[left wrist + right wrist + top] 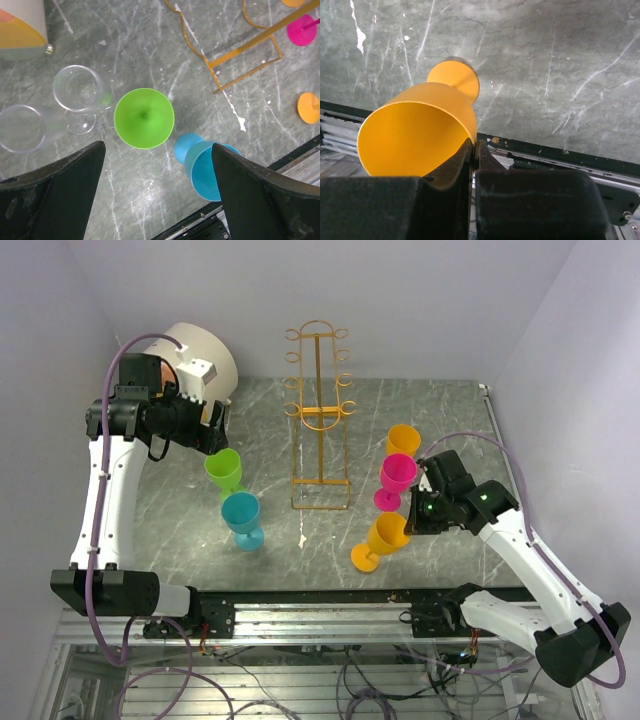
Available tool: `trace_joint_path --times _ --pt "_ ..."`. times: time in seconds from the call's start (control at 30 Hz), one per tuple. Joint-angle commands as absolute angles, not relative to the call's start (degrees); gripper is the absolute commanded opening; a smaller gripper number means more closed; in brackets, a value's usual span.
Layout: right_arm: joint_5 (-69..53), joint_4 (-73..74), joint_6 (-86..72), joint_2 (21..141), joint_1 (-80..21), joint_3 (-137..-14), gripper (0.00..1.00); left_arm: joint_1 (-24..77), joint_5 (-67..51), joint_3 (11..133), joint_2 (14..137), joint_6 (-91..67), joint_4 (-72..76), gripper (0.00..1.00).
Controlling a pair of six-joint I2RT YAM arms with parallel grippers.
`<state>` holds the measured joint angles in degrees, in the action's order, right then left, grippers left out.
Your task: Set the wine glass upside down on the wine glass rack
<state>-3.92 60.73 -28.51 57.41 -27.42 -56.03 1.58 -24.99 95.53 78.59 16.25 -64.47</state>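
The wine glass rack, a thin orange-yellow wire stand with side loops, rises at the table's middle back; its base shows in the left wrist view. My right gripper is shut on the rim of an orange wine glass, which is tilted with its foot toward the front left. In the right wrist view the fingers pinch the cup wall of that glass, one finger inside the bowl. My left gripper hangs open above a green glass and holds nothing.
A pink glass and a second orange glass stand right of the rack. A blue glass stands in front of the green one. Two clear glasses lie left of it. A white tub sits at the back left.
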Motion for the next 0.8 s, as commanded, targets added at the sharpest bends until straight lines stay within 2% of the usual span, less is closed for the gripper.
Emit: trace_joint_path --times 0.0,0.07,0.2,0.33,0.47,0.6,0.67,0.77 --pt "-1.41 63.17 -28.3 58.09 -27.9 -59.87 0.0 2.07 -19.51 96.19 77.52 14.72 -62.34 0.98" --pt "-0.8 64.71 -27.48 57.99 -27.9 -63.41 0.0 2.07 -16.87 98.23 77.6 13.91 -62.96 0.98" --pt "-1.95 67.47 -26.18 58.39 -27.91 -75.95 0.0 2.04 -15.52 112.43 79.2 11.43 -68.07 1.0" --pt "-14.03 64.4 -25.11 60.19 -27.95 -85.8 0.0 2.08 -16.01 122.98 78.09 4.32 -67.56 1.0" --pt "-24.0 58.15 -26.02 62.27 -27.95 -93.53 0.0 1.41 -15.9 125.26 76.19 -4.92 -63.65 1.0" --pt "-29.65 48.62 -26.79 65.27 -27.95 -103.54 0.0 0.88 -18.61 120.47 74.32 -12.38 -59.02 1.0" --pt "-31.12 42.02 -27.53 66.63 -27.94 -107.17 0.0 -0.96 -23.82 118.16 73.55 -15.89 -56.57 1.0" --pt "-29.63 28.2 -30.22 66.64 -27.9 -105.69 0.0 -1.87 -35.12 117.12 73.47 -22.7 -52.97 1.0"
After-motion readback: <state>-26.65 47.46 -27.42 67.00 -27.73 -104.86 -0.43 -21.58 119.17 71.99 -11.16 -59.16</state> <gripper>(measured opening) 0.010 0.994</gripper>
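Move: The right hand already pinches the orange wine glass by its rim; the rack's nearest hooks lie about 20 cm ahead, 19 to the left and 15 above. The pink glass stands 15 cm ahead and 2 left, the clear glass 16 ahead and 5 right, both some 7 lower. From the left hand, the orange glass is about 31 cm right, 15 back and 19 below; the green glass stands nearly straight beneath, 19 down. Keep the right fingers shut on the orange glass's rim and swing it up fast, some 33 cm, drifting left towards the rack, while turning the wrist nearly 60 degrees until the fingers point left and forward, almost level. Meanwhile raise the open left gripper about 20 cm off the green glass, tipping its fingers upward. ##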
